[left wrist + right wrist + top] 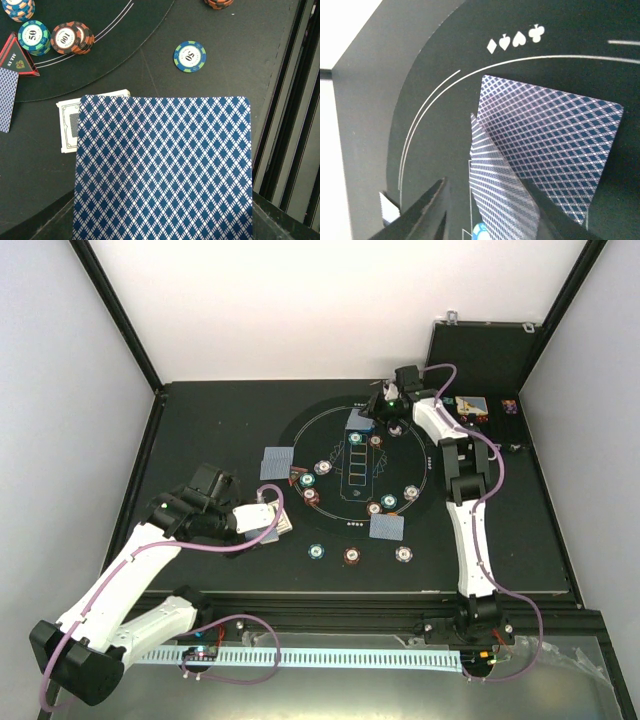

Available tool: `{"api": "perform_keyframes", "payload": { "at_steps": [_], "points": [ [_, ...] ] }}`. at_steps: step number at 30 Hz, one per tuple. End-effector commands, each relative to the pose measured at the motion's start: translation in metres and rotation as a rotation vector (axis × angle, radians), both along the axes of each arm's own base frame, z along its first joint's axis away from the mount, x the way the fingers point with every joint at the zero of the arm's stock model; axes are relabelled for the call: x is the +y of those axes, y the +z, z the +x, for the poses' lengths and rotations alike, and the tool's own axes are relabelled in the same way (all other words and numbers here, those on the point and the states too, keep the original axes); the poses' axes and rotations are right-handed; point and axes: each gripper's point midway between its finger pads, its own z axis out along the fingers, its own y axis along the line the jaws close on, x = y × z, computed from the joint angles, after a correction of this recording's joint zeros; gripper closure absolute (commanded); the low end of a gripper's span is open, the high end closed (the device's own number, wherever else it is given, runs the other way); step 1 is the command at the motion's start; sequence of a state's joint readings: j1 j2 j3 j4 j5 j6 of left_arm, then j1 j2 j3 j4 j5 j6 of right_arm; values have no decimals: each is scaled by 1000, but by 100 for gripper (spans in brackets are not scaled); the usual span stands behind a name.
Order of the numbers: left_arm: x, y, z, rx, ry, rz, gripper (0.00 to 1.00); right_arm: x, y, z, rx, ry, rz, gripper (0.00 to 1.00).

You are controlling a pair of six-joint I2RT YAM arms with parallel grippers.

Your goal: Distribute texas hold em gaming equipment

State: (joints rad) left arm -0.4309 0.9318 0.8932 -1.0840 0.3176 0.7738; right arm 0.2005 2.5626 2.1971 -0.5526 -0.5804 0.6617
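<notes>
My left gripper (pixel 272 522) sits left of the round black mat (pixel 300 435), shut on a deck of blue-patterned cards (pixel 162 170) that fills the left wrist view and hides its fingers. A white card (pixel 70 125) box lies on the table under the deck's far corner. My right gripper (pixel 378 408) is at the mat's far edge, jaws apart. One card (pixel 495 185) leans on edge against its right finger, clear of the left one. A second card (pixel 560 145) lies flat on the mat. A red triangle (pixel 17 57) and chip stacks (pixel 72 37) lie on the mat.
Face-down card pairs lie at the mat's left (pixel 278 462) and near side (pixel 387 527). Single chips (pixel 316 552) (pixel 351 556) (pixel 403 554) sit in a row near the front edge. An open black case (pixel 480 350) stands at the back right. A white cable rail (pixel 330 655) runs along the front.
</notes>
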Motion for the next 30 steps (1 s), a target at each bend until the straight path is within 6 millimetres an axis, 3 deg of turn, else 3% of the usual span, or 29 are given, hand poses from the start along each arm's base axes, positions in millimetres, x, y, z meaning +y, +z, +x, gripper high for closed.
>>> {"api": "perform_keyframes", "payload": {
  "at_steps": [1,5,9,13,19,26,30],
  "points": [
    [-1,3,2,-19,-6,-8,94,-14,46,-1,-78,-25,-56,59],
    [-1,5,1,-26,-7,-15,94,-24,74,-17,-103,-29,-108,52],
    [-1,5,0,-30,-10,-21,94,-25,116,-49,-165,-26,-82,30],
    [-2,8,-1,-31,-11,-31,94,-9,137,-91,-208,17,-47,13],
    [-2,8,-1,-28,-10,-34,94,47,141,-179,-241,176,30,1],
    [-6,12,3,-26,-12,-45,94,113,141,-285,-207,365,233,0],
    [-9,17,4,-33,-14,-63,94,141,142,-334,-159,447,345,0]
  ]
}}
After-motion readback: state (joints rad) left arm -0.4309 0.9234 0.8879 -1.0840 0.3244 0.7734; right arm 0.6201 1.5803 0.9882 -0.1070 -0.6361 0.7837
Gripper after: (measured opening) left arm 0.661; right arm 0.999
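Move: The far card pile, on which the right hand is setting a card, lies about 3 cm to its left, 1 cm back and 4 cm below. Of the chips, the blue one is 6 cm back and 5 cm left, the orange one 7 cm back and 1 cm right, the pale one 4 cm back and 6 cm right. The deck in the left gripper is some 40 cm back, 27 cm left and 9 cm above. From the left hand the pile lies about 40 cm ahead, 25 cm right. Open the right gripper from a third to fully wide to let the tilted card go, lifting clear of the far pile by about 15 cm. Then sweep back some 30 cm and to the left over the mat, towards the deck, sinking about 5 cm and turning the wrist roughly 20 degrees counter-clockwise. Keep the left gripper still, holding the deck. ##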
